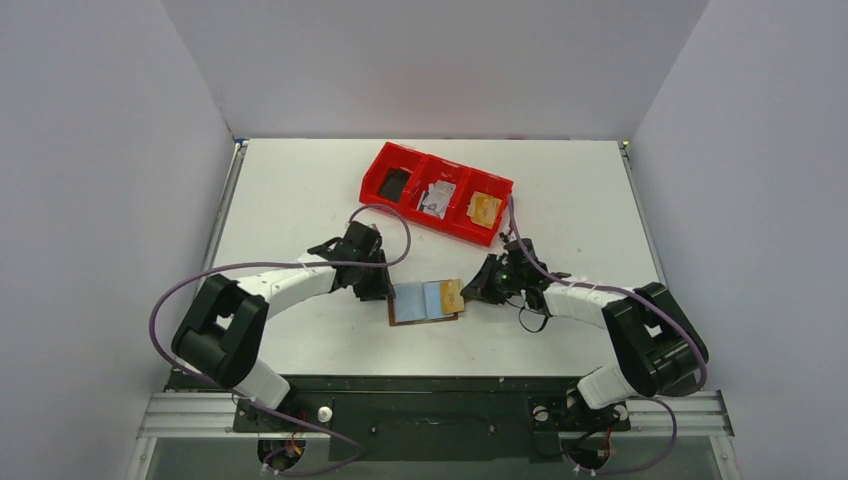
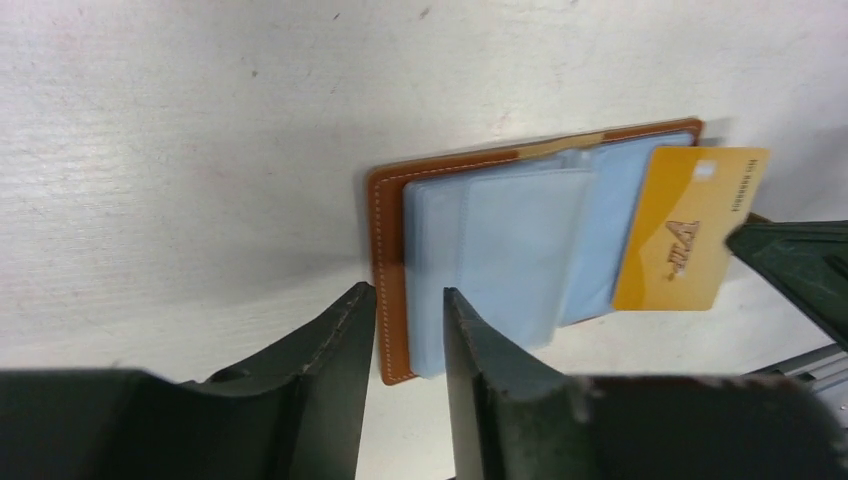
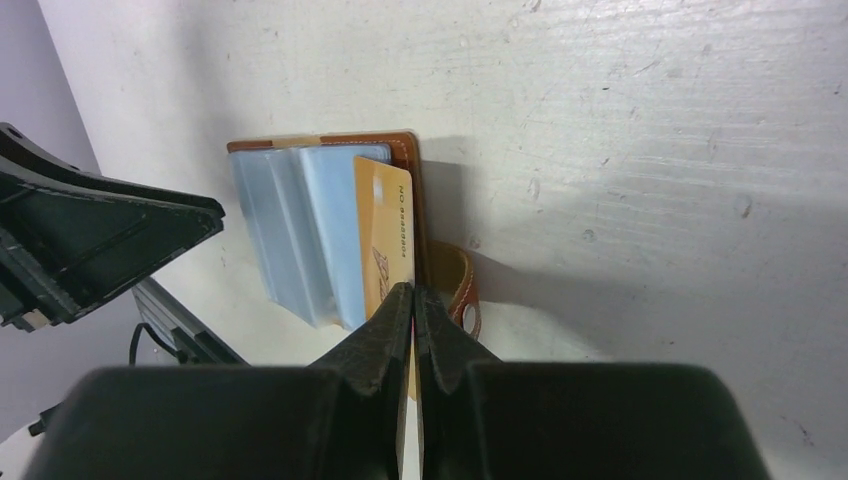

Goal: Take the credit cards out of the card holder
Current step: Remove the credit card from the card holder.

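The brown card holder (image 1: pixel 420 303) lies open on the white table between both arms, its light blue sleeves (image 2: pixel 520 250) facing up. A tan-gold credit card (image 2: pixel 690 230) sticks out of its right side, partly past the holder's edge. My right gripper (image 3: pixel 413 292) is shut on that card's outer edge (image 3: pixel 385 240). My left gripper (image 2: pixel 408 300) is open a little at the holder's left brown edge (image 2: pixel 388 250), which shows in the gap between its fingers. I cannot tell a light blue card apart from the sleeves.
A red three-compartment tray (image 1: pixel 437 192) with small items sits behind the holder, toward the back of the table. The holder's strap with a snap hole (image 3: pixel 462 290) lies just right of my right gripper's fingers. The table's near edge is close below the holder.
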`<control>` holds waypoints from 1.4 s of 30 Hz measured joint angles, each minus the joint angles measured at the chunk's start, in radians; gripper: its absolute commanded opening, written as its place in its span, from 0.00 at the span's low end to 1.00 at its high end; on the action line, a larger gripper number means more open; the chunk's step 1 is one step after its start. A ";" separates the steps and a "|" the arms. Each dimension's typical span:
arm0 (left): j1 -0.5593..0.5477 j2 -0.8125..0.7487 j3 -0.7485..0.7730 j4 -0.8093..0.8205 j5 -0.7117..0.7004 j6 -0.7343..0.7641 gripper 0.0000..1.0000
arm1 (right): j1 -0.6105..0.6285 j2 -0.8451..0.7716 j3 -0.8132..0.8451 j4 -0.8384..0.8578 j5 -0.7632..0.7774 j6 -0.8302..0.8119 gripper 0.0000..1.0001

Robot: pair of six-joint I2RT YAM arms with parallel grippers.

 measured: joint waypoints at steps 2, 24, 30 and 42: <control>0.000 -0.020 0.024 -0.023 0.002 0.009 0.40 | 0.000 -0.013 0.004 -0.011 -0.005 0.011 0.00; 0.032 -0.090 0.015 0.299 0.380 -0.117 0.52 | 0.000 -0.124 0.079 0.027 -0.108 0.185 0.00; 0.044 -0.090 -0.006 0.406 0.446 -0.175 0.52 | 0.000 -0.132 0.083 0.102 -0.148 0.272 0.00; 0.055 -0.090 -0.055 0.539 0.516 -0.260 0.46 | 0.000 -0.145 0.090 0.192 -0.190 0.368 0.00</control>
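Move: The yellow card is in the right gripper's shut fingers, its middle about 3 cm left of them and 1 cm below, over the holder's right page. The left gripper it goes to meet is some 17 cm to the left, level. From the left gripper the card lies about 14 cm to the right. The holder's middle is about 10 cm left of the right gripper, 1 cm back and 2 cm lower; the red tray is roughly 24 cm ahead and 6 cm left. Lift the card straight off the holder with the right gripper, about 14 cm up and drifting 4 cm left, fingers kept shut, tips swinging up leftward some 25 degrees. Meanwhile raise the left gripper about 12 cm off the holder's left edge, carry it 8 cm right towards the card, roll its tips some 40 degrees up to the right, and open it to about half. ##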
